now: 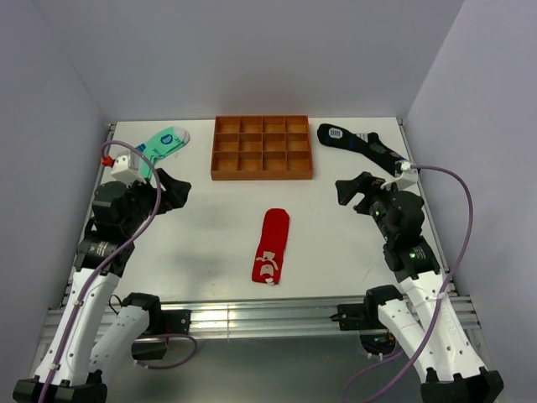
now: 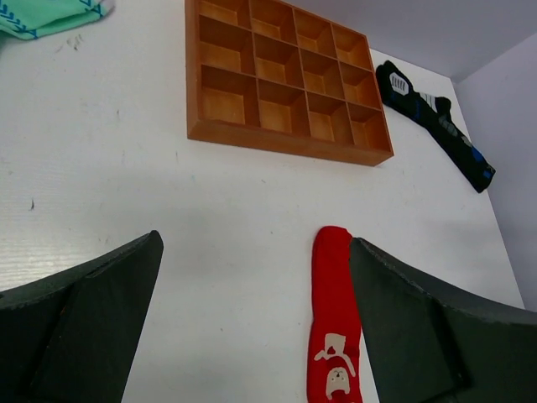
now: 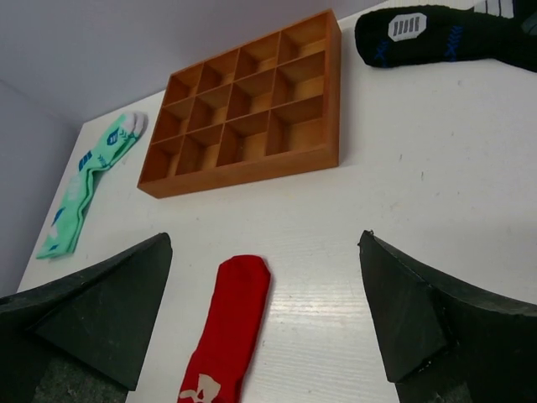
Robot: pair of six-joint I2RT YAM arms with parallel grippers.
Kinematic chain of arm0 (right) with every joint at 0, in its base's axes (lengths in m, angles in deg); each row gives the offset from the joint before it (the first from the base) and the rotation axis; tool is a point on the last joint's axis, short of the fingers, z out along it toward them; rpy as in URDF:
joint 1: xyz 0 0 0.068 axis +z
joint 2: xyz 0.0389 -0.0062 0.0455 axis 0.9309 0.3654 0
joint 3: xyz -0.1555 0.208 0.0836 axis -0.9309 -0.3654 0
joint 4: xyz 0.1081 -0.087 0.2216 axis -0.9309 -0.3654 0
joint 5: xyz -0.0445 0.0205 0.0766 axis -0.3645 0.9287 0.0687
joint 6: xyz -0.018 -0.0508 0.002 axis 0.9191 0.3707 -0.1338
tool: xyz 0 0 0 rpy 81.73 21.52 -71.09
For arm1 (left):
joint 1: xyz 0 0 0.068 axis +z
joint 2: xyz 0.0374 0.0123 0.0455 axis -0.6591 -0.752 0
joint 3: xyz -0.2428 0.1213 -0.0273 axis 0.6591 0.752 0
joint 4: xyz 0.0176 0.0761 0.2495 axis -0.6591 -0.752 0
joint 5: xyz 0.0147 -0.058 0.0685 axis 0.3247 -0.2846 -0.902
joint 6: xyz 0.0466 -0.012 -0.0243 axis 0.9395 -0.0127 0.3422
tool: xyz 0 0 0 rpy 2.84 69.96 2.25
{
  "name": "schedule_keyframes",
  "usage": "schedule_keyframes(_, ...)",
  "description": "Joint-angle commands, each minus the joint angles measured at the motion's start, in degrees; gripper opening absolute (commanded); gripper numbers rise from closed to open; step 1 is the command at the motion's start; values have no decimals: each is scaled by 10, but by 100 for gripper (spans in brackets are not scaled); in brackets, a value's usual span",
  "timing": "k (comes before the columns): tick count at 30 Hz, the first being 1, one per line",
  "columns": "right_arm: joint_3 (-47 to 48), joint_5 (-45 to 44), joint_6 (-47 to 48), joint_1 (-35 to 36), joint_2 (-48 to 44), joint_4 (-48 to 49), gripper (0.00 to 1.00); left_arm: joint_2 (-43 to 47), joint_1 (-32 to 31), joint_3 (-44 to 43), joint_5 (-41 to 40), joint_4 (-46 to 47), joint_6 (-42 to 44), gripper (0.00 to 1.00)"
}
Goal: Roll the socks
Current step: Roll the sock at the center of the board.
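Note:
A red sock [image 1: 271, 245] with white marks lies flat and lengthwise in the middle of the white table; it shows too as the red sock [image 2: 334, 319] and the red sock [image 3: 228, 323]. Flat at the back left lies a mint-green patterned sock [image 1: 163, 146] [image 2: 46, 15] [image 3: 86, 179]. A black sock with blue patches [image 1: 362, 147] [image 2: 436, 122] [image 3: 445, 35] stretches along the back right. My left gripper [image 1: 176, 193] [image 2: 256, 323] hovers open left of the red sock. My right gripper [image 1: 357, 193] [image 3: 264, 323] hovers open to its right. Neither holds anything.
A wooden tray [image 1: 262, 148] [image 2: 285, 84] [image 3: 247, 109] with several square compartments sits at the back centre, between the green and black socks. Grey walls close in the table on three sides. A metal rail [image 1: 252, 317] runs along the near edge by the arm bases.

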Motion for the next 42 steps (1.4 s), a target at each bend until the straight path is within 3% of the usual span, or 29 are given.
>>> schedule_keyframes(1, 4, 10, 22, -2, -3, 14, 100, -6, 2, -2, 40, 5, 12, 99)
schedule_keyframes(5, 13, 10, 32, 18, 22, 18, 92, -2, 2, 2, 62, 14, 18, 100)
schedule_keyframes(9, 26, -71, 36, 115, 62, 28, 91, -1, 2, 2, 68, 14, 19, 100)
schedule_keyframes(16, 19, -123, 60, 319, 165, 45, 65, -7, 2, 6, 88, 22, 15, 100)
schedule_keyframes(19, -2, -145, 56, 368, 202, 76, 54, -8, -2, 7, 90, 25, 14, 100)
schedule_keyframes(27, -47, -193, 44, 519, 304, 135, 42, -27, -6, 6, 105, 24, 14, 99)
schedule_keyframes(35, -49, -236, 41, 619, 429, 178, 41, -26, -9, 8, 106, 25, 14, 100)
schedule_keyframes(42, -35, -257, 37, 649, 452, 165, 44, -31, -13, 7, 102, 21, 15, 99)
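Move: The red sock lies flat, its middle about 3 cm back from the right hand, 21 cm to its left and 25 cm below; its near, face-printed end is some 14 cm back and 23 cm left, equally low. From that hand, the wooden tray is about 32 cm ahead and 24 cm left, the black sock 32 cm ahead and 13 cm right. From the left hand, the red sock's middle is 2 cm back, 25 cm right, 26 cm below. Over the red sock's near, face-printed end comes the right hand: it sweeps left first, then sinks and draws back as well, about 23 cm left, 22 cm down and 14 cm back in all. It turns counter-clockwise some 45 degrees, its left side rolling down and fingers tipping lower, while they close from wide to under half open. The left hand drifts about 3 cm right, turning slightly clockwise. ##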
